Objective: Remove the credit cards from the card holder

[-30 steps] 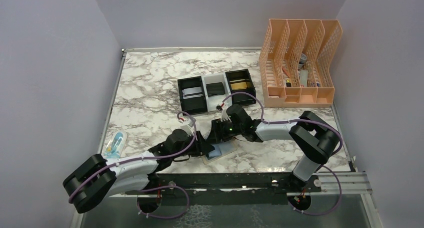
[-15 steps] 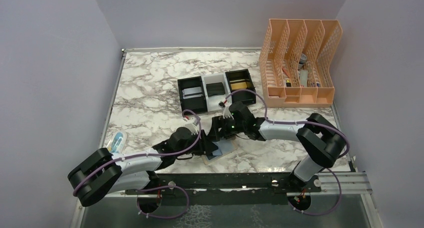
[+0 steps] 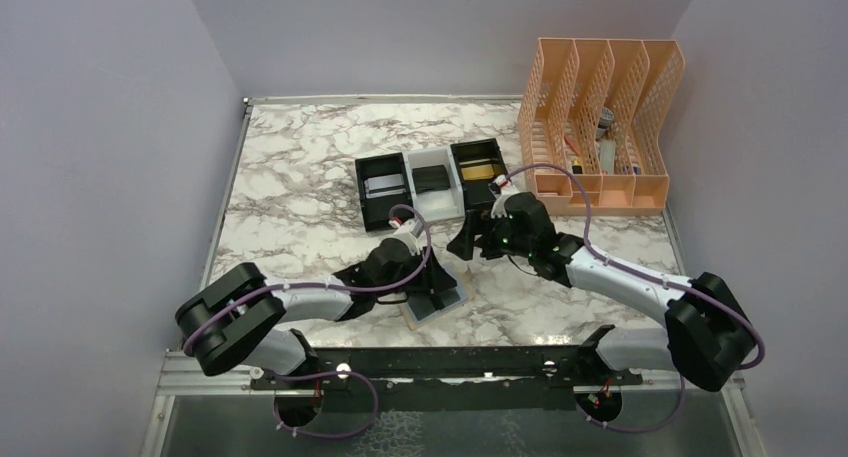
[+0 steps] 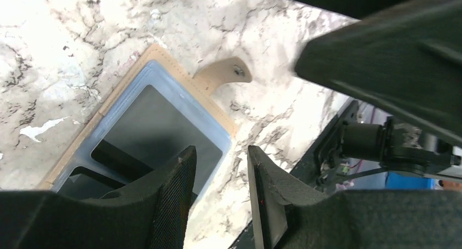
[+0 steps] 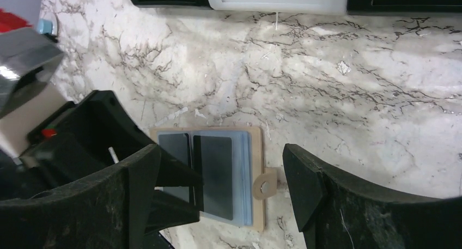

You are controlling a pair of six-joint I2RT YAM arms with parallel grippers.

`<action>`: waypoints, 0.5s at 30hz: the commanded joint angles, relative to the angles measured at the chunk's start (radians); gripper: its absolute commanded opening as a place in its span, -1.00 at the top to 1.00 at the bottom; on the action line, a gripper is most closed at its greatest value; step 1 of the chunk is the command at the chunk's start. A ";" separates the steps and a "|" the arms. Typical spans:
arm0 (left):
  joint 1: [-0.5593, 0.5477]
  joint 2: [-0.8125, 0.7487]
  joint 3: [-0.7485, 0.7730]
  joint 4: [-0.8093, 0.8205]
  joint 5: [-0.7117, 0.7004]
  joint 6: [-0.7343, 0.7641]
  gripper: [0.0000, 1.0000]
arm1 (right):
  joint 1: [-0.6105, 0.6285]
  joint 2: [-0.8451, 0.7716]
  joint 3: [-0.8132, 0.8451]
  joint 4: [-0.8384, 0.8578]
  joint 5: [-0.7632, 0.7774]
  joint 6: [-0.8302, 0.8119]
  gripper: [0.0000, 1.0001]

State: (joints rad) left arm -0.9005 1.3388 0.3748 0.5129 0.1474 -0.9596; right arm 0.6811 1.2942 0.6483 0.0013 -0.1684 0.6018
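Note:
The tan card holder (image 3: 445, 305) lies open and flat near the table's front edge, its snap tab (image 5: 265, 186) pointing right. A dark credit card (image 5: 215, 175) shows inside its bluish clear pocket (image 4: 152, 123). My left gripper (image 3: 433, 283) rests over the holder's left part, with one fingertip (image 4: 182, 167) above the pocket. Its jaws stand apart with the pocket's edge and marble between them (image 4: 219, 162). My right gripper (image 3: 470, 239) hangs behind and above the holder, wide open and holding nothing (image 5: 220, 167). Further credit cards lie in the bins: silvery (image 3: 383, 185), dark (image 3: 432, 177) and gold (image 3: 480, 169).
A row of three small bins stands behind the holder: black (image 3: 366, 202), white (image 3: 445, 205), black (image 3: 500, 157). A peach mesh file organizer (image 3: 600, 127) with a few items stands at the back right. The table's black front rail (image 3: 450, 362) runs just below the holder.
My right gripper has drawn back from the holder toward the bins and opened wide. My left arm has pushed forward and right, further over the holder.

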 commanded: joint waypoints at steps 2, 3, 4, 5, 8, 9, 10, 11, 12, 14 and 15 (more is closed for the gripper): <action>-0.029 0.045 0.025 0.030 -0.035 0.022 0.14 | 0.001 -0.071 -0.035 -0.047 0.032 -0.031 -0.65; -0.029 0.025 0.020 0.030 -0.039 0.022 0.12 | 0.001 -0.074 -0.039 -0.045 0.017 -0.032 -0.62; -0.030 0.002 0.013 0.029 -0.040 0.024 0.11 | 0.001 -0.072 -0.043 -0.037 -0.006 -0.033 -0.58; -0.029 -0.027 0.002 0.029 -0.041 0.025 0.10 | 0.001 -0.071 -0.045 -0.033 -0.030 -0.033 -0.51; -0.029 -0.119 -0.045 0.008 -0.069 0.018 0.07 | 0.000 -0.064 -0.059 0.008 -0.122 -0.036 -0.33; -0.030 -0.152 -0.062 -0.003 -0.089 0.012 0.06 | 0.001 -0.058 -0.063 0.022 -0.150 -0.036 -0.28; -0.029 -0.172 -0.080 -0.015 -0.104 0.006 0.05 | 0.001 -0.049 -0.065 0.029 -0.170 -0.035 -0.23; -0.029 -0.185 -0.095 -0.027 -0.113 0.000 0.06 | 0.001 -0.039 -0.066 0.039 -0.192 -0.036 -0.18; -0.030 -0.192 -0.108 -0.037 -0.119 -0.006 0.06 | 0.001 -0.027 -0.069 0.052 -0.216 -0.039 -0.14; -0.029 -0.192 -0.124 -0.054 -0.119 -0.018 0.06 | 0.001 0.003 -0.072 0.080 -0.272 -0.049 -0.09; -0.029 -0.189 -0.129 -0.058 -0.116 -0.022 0.06 | 0.001 0.015 -0.069 0.084 -0.291 -0.052 -0.08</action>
State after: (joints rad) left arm -0.9253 1.1503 0.2810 0.4988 0.0753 -0.9600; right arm 0.6804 1.2659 0.5858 0.0139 -0.3256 0.5709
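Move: The open card holder lies under the left gripper, its middle roughly 4 cm to the left, 1 cm ahead and 5 cm below. From the right gripper, that middle is about 6 cm back, 5 cm left and 7 cm down. The holder's clasp tab is about 3 cm straight back from the right gripper and 7 cm below it, and the three-part case stands some 17 cm ahead and 6 cm left. Draw the right gripper back about 3 cm towards the card holder, rising slightly, then sinking as it comes, while turning it a little counter-clockwise and partly closing its wide-open, empty fingers. Dip the left gripper about 1 cm over the holder, then raise it some 3 cm and ease it left, its fingers staying half open. ##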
